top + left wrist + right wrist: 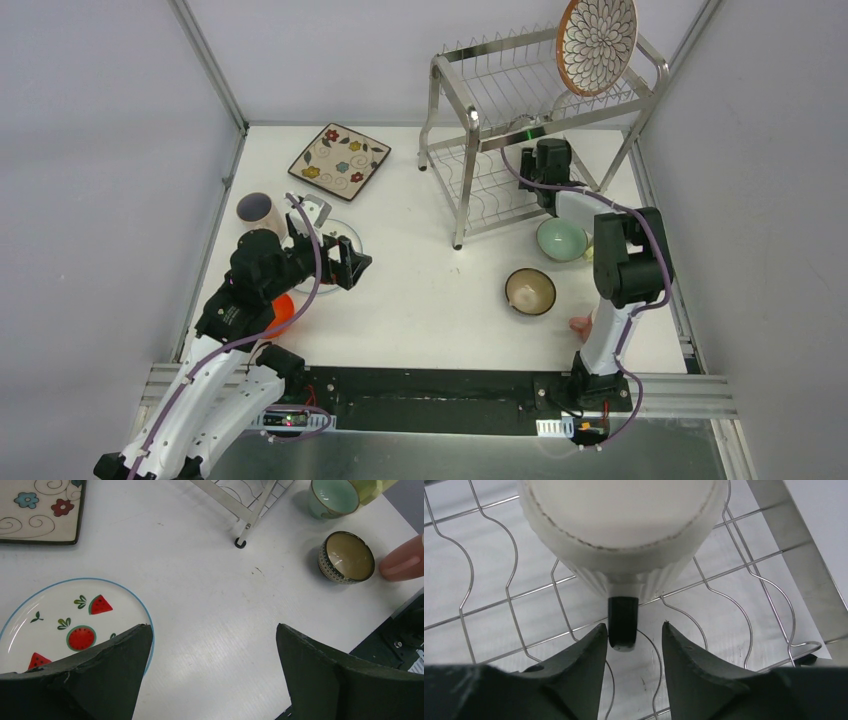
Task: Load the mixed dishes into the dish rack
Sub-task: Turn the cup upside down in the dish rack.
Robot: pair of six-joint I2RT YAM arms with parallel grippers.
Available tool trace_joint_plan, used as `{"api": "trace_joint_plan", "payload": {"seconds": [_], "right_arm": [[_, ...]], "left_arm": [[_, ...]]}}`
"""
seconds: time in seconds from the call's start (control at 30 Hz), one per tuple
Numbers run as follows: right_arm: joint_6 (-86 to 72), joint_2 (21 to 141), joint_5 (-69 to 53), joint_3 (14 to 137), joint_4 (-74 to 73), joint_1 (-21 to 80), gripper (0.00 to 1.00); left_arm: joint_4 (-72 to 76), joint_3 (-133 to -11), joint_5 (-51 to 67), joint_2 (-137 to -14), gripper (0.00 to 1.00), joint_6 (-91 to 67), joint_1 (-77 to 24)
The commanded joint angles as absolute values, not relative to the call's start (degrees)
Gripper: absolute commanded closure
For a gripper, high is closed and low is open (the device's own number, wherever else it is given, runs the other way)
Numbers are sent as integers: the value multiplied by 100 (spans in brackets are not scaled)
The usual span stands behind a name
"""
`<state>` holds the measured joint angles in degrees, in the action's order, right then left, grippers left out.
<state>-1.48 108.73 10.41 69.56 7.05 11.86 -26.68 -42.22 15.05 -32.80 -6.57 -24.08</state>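
Note:
The dish rack (500, 90) stands at the back right with the petal-pattern plate (597, 40) upright on its top tier. My right gripper (545, 160) is inside the lower tier. In the right wrist view it (634, 627) is open, its fingers either side of the dark handle (623, 622) of a white ribbed cup (619, 530) lying on the rack wires (791, 540). My left gripper (350, 262) is open and empty (215, 630) above the table, beside the white watermelon plate (60, 625).
The square floral plate (340, 160) lies at the back left, with a pale cup (255, 210) and an orange bowl (282, 310) near the left arm. The mint bowl (560, 240), brown bowl (530, 290) and pink cup (580, 323) sit by the right arm. The rack's foot (241, 542) is ahead.

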Motion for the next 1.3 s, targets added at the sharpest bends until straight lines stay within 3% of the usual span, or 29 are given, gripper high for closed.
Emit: {"api": "trace_joint_plan", "payload": {"seconds": [0.0,0.4,0.63,1.27], "right_arm": [[-149,10575,851,7076,765,1092,53],[-68,10621,499,7285,527,1003,65],[-59,10913,694,7604,553,986,83],[122,11872,858,8674,308,774,84]], "left_arm": [[-2600,-4229,1460,-3209,1,-562,-2461],[-2610,-4227,1463,-3201,1,-567,-2461],[-2610,-4223,1411,-3227,1,-550,-2461],[-2641,-4245,1350,-3309,1,-492,-2461]]}}
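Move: The upside-down cup stands in the lower tier of the dish rack, its middle about 7 cm ahead of the right hand and level with it, the black-tipped handle facing back between the open fingers. The lower tier's end rail is some 10 cm to the hand's right and 5 cm ahead. The green bowl is roughly 22 cm back, 4 cm right, 5 cm lower. From the left hand the cup is about 36 cm ahead, 40 cm right, 15 cm lower. The cup's handle gets pinched again: the right hand eases back and down by half a centimetre, shuts its open fingers on the black tip and rises about 1 cm. Keeping that grip, it then takes the cup about 5 cm forward, deeper into the lower tier and slightly right, the wrist hardly turning. ##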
